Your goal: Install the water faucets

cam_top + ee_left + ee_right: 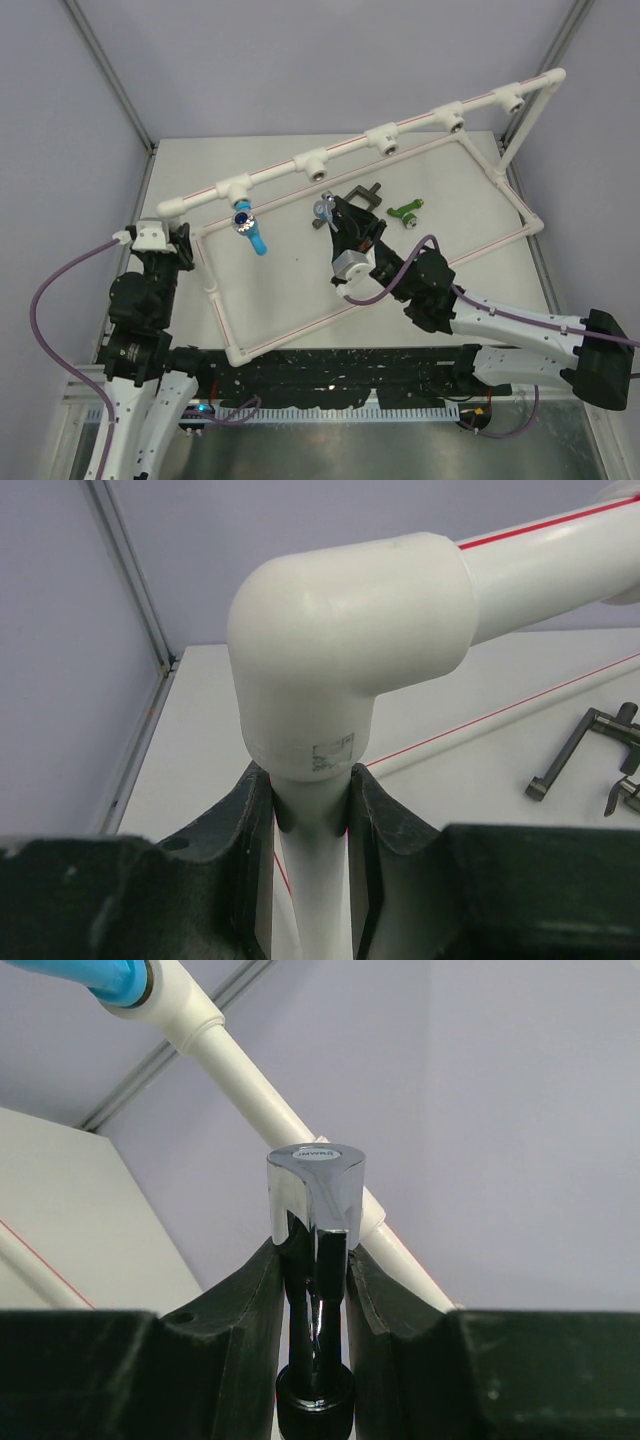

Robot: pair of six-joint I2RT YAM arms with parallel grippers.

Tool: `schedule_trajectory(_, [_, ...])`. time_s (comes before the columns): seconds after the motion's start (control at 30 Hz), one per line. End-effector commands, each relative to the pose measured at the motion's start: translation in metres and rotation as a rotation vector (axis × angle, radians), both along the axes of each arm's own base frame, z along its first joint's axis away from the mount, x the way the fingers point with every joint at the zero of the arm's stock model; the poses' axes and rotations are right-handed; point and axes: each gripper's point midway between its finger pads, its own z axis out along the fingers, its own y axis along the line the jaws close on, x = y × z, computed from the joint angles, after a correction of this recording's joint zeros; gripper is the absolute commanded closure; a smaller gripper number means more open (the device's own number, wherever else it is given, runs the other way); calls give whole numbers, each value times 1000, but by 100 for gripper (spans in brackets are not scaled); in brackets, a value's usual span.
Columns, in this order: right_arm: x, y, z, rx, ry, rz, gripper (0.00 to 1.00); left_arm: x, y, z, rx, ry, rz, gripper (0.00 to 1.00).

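Note:
My left gripper (312,780) is shut on an upright white post of the pipe frame (350,610), just under its corner elbow; in the top view it (185,245) sits at the frame's (420,120) left end. My right gripper (315,1250) is shut on the chrome faucet (315,1185), held above the table mid-frame (322,210), a little below the top rail. A blue faucet (250,228) hangs from the leftmost socket and shows at the top left (110,975) of the right wrist view. A dark faucet (365,195) and a green faucet (406,211) lie on the table inside the frame.
Several open round sockets (385,143) line the frame's top rail. The frame's low rectangle of pipes (300,330) lies on the table (300,290) around the loose faucets. The dark faucet (580,742) also shows at the right of the left wrist view. Grey walls stand behind.

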Motion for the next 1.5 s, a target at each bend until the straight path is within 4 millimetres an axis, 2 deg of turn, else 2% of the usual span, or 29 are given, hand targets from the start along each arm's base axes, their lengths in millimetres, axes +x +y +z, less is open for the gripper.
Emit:
schedule_trajectory(0.0, [-7, -20, 62, 105, -239, -115, 95, 3, -6, -2, 1, 7, -25, 100])
schedule_trajectory(0.13, [-4, -10, 61, 34, -309, -154, 95, 11, -3, -16, 12, 75, 12, 100])
schedule_trajectory(0.37, [6, 3, 52, -79, -425, -246, 95, 17, -4, -27, 28, 114, 15, 100])
schedule_trajectory(0.8, [16, 13, 52, -193, -503, -318, 95, 18, -7, -29, 35, 116, 1, 100])
schedule_trajectory(1.03, [32, 18, 40, -258, -485, -354, 95, 18, -8, -28, 38, 113, -3, 100])
schedule_trajectory(1.27, [42, 13, 40, -253, -476, -413, 95, 17, -8, -27, 41, 109, -6, 100])
schedule_trajectory(1.47, [38, 5, 48, -225, -485, -431, 95, 17, -8, -27, 43, 109, -6, 100])
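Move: The right hand holds the chrome faucet; the empty second tee from the left lies about 8 cm ahead and 4 cm left, roughly level. The blue faucet on the first tee is some 18 cm left and 1 cm back, the third tee about 13 cm ahead and 10 cm right, both near that height. From the left hand, gripping the frame's post, the second tee is roughly 10 cm ahead, 27 cm right, 6 cm up. Right hand carries the faucet about 5 cm forward-left towards the tee, rolling some 35 degrees; left keeps gripping. ##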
